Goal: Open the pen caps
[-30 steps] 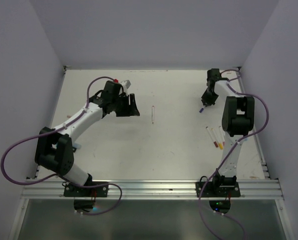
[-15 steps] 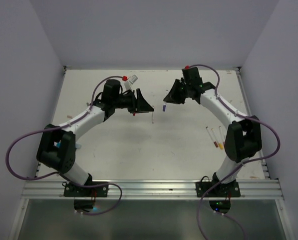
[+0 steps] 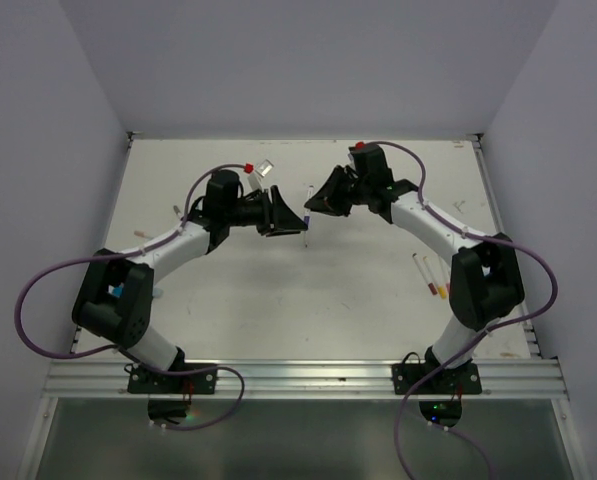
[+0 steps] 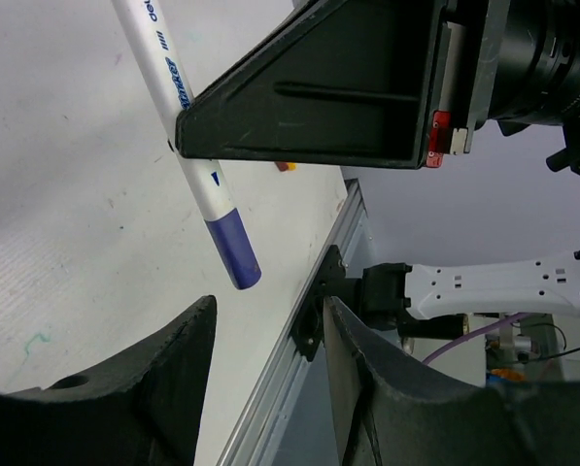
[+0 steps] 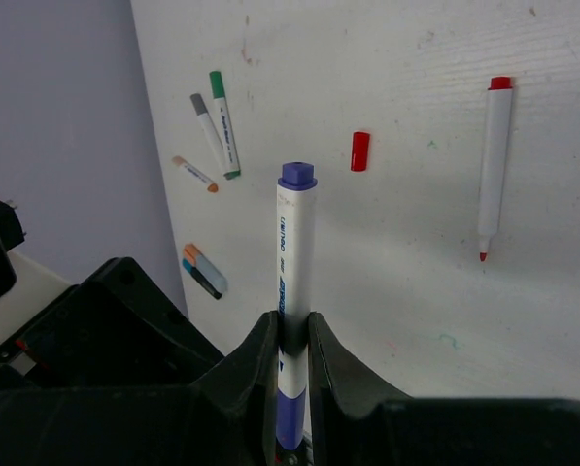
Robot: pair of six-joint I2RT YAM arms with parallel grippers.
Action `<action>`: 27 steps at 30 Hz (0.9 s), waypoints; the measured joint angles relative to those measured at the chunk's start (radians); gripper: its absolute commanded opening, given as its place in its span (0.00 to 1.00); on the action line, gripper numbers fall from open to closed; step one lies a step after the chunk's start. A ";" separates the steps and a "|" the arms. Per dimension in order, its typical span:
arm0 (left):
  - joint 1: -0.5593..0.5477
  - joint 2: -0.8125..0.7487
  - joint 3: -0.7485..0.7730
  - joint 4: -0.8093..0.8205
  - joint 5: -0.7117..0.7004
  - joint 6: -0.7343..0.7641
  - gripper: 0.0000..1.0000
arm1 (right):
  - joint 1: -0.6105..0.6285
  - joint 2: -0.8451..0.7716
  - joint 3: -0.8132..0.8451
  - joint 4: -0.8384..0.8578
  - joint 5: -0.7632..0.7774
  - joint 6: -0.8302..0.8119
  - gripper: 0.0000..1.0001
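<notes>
My right gripper (image 5: 293,325) is shut on a white pen (image 5: 295,243) with blue print, held level in the air. Its dark blue pen cap (image 4: 230,249) is on the pen and sticks out from the right fingers. My left gripper (image 4: 268,316) is open, its two fingers (image 4: 139,388) just short of the cap without touching it. From above, the two grippers meet over the table's middle: left gripper (image 3: 293,222), right gripper (image 3: 318,200), the pen (image 3: 308,194) between them. A loose red cap (image 5: 359,151) lies on the table.
An uncapped red-tipped pen (image 5: 494,160) lies on the white table (image 3: 358,290) under the grippers. Green (image 5: 224,124) and grey (image 5: 203,118) pens and small orange pieces (image 5: 194,173) lie by the left wall. More pens (image 3: 430,275) lie at the right.
My right arm swung from the far right corner to the table's middle with the pen. The left gripper moved right to meet it, and its jaws narrowed.
</notes>
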 measured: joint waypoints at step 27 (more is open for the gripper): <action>0.002 -0.002 -0.027 0.037 -0.014 -0.079 0.00 | 0.027 -0.060 -0.077 0.145 -0.023 0.072 0.00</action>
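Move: Just beyond the left hand's open fingers is the blue cap, about 2 cm to the right, 1 cm ahead and 2 cm lower. The right hand grips that pen's barrel, the cap some 5 cm back, 1 cm left and 3 cm below. On the table, roughly 17 cm below the left hand, are the uncapped red pen, 10 cm ahead and 2 cm right, and the red cap, 11 cm ahead and 8 cm left. Closing from half open to nearly shut, the left fingers pinch the end of the blue cap, that hand ending almost where it began after a rise and dip of about 1 cm. The right hand, still gripping the barrel, brings the cap in between them: up about 3 cm, nearly 2 cm left and 1 cm back, tilting its left side up some 5 degrees, then sinking slightly. ##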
